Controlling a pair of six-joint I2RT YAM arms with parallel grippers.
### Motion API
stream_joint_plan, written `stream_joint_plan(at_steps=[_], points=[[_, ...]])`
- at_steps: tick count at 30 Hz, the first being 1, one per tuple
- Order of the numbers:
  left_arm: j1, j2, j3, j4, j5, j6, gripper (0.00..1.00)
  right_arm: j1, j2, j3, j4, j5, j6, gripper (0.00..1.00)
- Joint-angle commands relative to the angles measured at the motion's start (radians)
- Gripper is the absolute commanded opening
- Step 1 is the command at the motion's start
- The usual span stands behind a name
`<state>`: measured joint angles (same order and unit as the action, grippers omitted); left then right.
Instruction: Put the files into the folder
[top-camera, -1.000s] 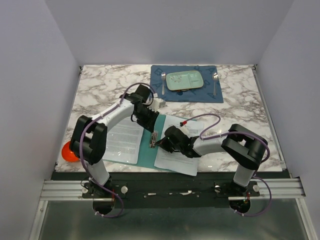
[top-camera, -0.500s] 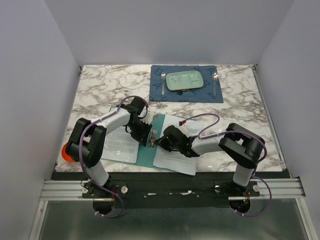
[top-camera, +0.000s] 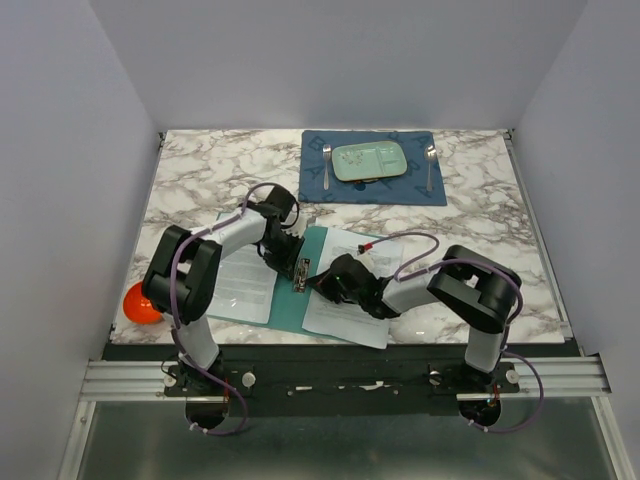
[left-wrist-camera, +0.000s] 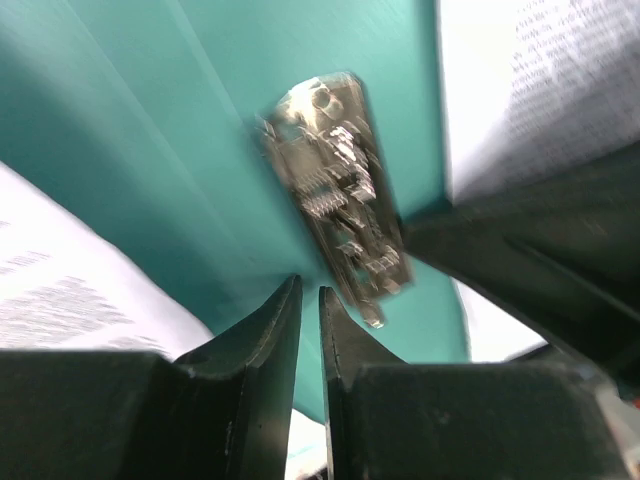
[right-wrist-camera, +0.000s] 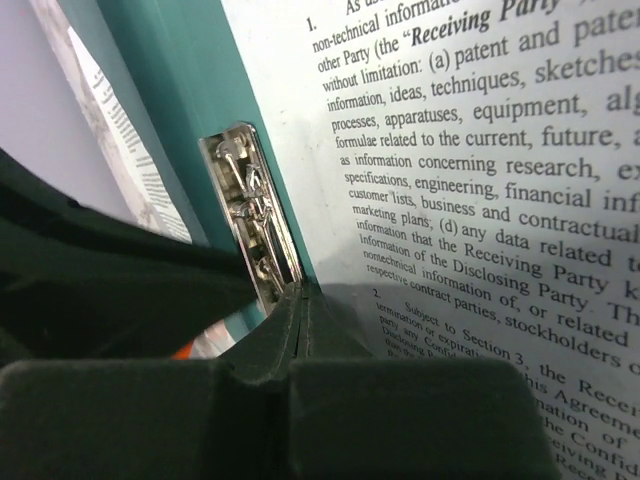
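The teal folder (top-camera: 288, 305) lies open on the marble table with a metal clip (top-camera: 303, 272) at its crease. One of the files (top-camera: 240, 280) rests on the left leaf and another (top-camera: 350, 318) on the right. My left gripper (top-camera: 294, 260) hovers low just left of the clip (left-wrist-camera: 335, 190), its jaws (left-wrist-camera: 309, 292) a narrow slit apart with only teal folder (left-wrist-camera: 200, 150) showing between them. My right gripper (top-camera: 320, 283) is shut, its tips (right-wrist-camera: 303, 290) against the near end of the clip (right-wrist-camera: 250, 220), beside the printed sheet (right-wrist-camera: 480, 150).
At the back lies a dark blue placemat (top-camera: 415, 187) with a pale green plate (top-camera: 368, 160), a fork (top-camera: 327, 166) and a spoon (top-camera: 430, 166). An orange object (top-camera: 138, 303) sits at the table's left edge. Both arms crowd the folder's crease.
My left gripper has swung down along the crease to the clip and its jaws have narrowed a little. The right gripper has barely moved, staying shut.
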<state>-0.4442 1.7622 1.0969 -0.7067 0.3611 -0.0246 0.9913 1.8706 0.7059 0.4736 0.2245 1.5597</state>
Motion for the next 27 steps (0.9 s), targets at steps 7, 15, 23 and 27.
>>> stream_joint_plan(at_steps=[7, 15, 23, 27], points=[[-0.002, 0.109, 0.123, 0.056, -0.120, -0.047, 0.24, -0.002, 0.145, -0.161, -0.225, -0.001, -0.044, 0.01], [-0.123, 0.146, 0.162, 0.038, -0.021, -0.040, 0.24, -0.002, 0.111, -0.194, -0.220, 0.030, -0.038, 0.00], [-0.146, 0.126, 0.205, -0.014, -0.002, -0.018, 0.24, -0.016, 0.105, -0.237, -0.219, 0.036, -0.009, 0.00], [-0.097, 0.068, 0.216, -0.057, -0.010, 0.017, 0.26, -0.022, 0.128, -0.233, -0.224, 0.030, -0.007, 0.00]])
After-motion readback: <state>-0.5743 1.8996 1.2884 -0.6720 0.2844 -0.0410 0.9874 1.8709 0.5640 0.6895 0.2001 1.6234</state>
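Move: Just to the left hand's right, some 3 cm over, 1 cm forward and a little below it, lies the middle of the folder's metal clip. The left file is centred about 12 cm to the left hand's left, and the right file about 15 cm to its right and 3 cm back. From the shut right fingertips, which rest at the clip's near right edge, the clip's middle is about 2 cm forward and 2 cm left. Sliding low over the folder, the left hand goes forward some 4 cm along the clip's left side. It then sweeps about 6 cm to the right against the clip's far part, easing slightly back, its fingers staying a quarter open. The shut right fingers keep against the clip's near end and give only about 1 cm back and to the right. ##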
